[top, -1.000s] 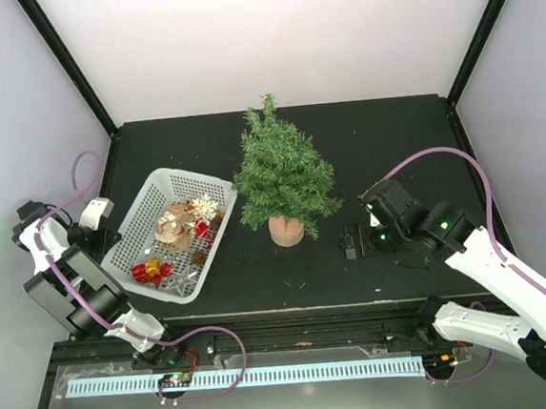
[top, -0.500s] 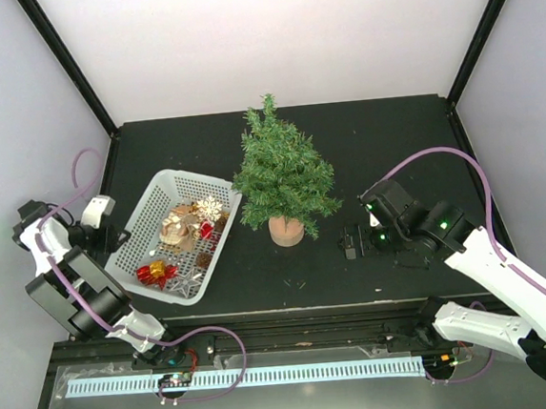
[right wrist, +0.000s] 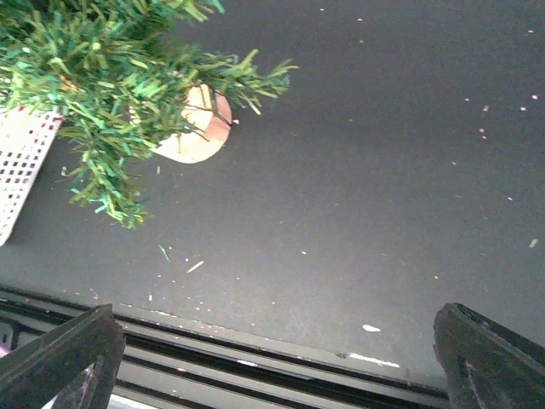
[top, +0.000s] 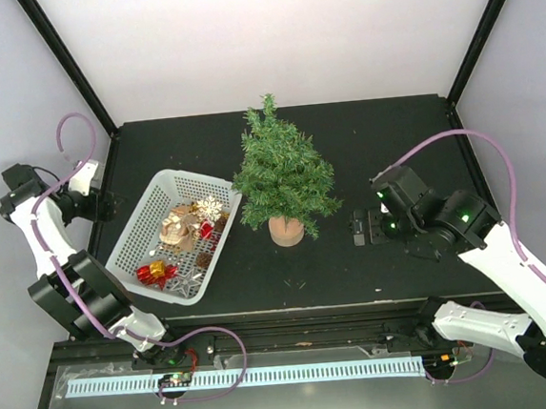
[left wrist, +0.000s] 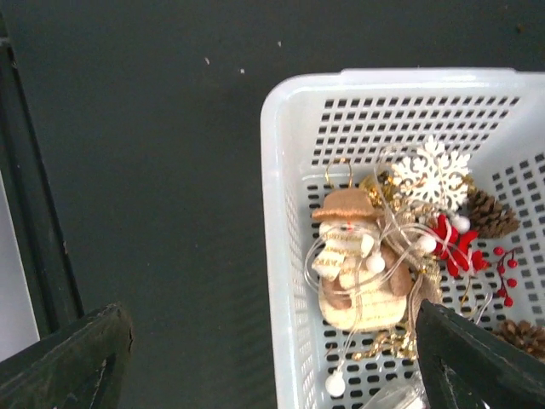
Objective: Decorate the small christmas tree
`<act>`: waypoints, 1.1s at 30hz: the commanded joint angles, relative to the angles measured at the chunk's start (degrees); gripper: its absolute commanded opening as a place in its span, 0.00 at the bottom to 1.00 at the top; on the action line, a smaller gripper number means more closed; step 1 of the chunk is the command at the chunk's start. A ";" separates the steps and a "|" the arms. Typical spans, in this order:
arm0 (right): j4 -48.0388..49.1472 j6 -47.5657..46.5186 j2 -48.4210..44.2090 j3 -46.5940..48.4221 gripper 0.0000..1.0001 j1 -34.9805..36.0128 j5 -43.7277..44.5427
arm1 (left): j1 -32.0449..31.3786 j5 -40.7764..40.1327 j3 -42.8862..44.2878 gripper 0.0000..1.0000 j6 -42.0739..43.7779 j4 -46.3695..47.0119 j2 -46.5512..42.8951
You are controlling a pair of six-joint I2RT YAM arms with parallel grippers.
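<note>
The small christmas tree stands mid-table on its tan round base; the right wrist view shows its lower branches and base at upper left. Left of it, a white basket holds ornaments: a snowman figure, a white snowflake, red berries and a pinecone. My left gripper hovers open over the basket's left rim, its fingers wide apart and empty. Open too, my right gripper hangs over bare mat right of the tree.
Red gift ornaments and a silver star lie at the basket's near end. Black frame posts flank the mat. The table's front rail runs in front of my right gripper. Loose needles are scattered before the tree.
My left gripper has opened and its arm has drawn back up and to the left of the basket, which shifted slightly right. The right arm has edged to the right.
</note>
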 commanded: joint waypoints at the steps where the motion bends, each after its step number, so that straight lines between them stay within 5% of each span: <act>1: -3.17 1.05 -1.78 -0.26 1.00 -0.34 3.41 | -2.25 3.32 5.01 0.91 -3.66 -0.06 -0.47; 20: 2.03 -3.08 -3.73 -6.08 1.00 -2.48 1.55 | -25.32 0.70 14.67 0.90 -3.60 -9.77 -4.58; 28: -0.86 -2.73 -6.84 -6.39 1.00 -2.57 1.30 | -30.22 -8.43 12.53 0.59 -2.72 -8.49 3.67; 33: -1.41 -2.09 -7.20 -7.61 1.00 -2.58 0.42 | -32.84 -16.75 7.00 0.56 -2.31 -4.67 7.64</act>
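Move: The ornament pile in the basket lies about 16 cm to the right of my left hand, some 4 cm ahead and 15 cm below it. In it, the white snowflake is 7 cm ahead and 21 cm right, the brown-and-cream figure 2 cm ahead and 12 cm right; the red-gold gift sits 9 cm back and 5 cm right. From my right hand the pile is roughly 41 cm left, 11 cm ahead and 19 cm down. I lift my left hand some 9 cm while sweeping it about 17 cm to the right, across the basket's left rim, then drop it steeply about 9 cm towards the ornaments, edging forward. On the way the wrist turns some 25 degrees clockwise and, late, tips further down; the wide-open fingers draw in to a bit over half open, touching nothing yet. My empty right hand eases about 3 cm away to the right, still open. ##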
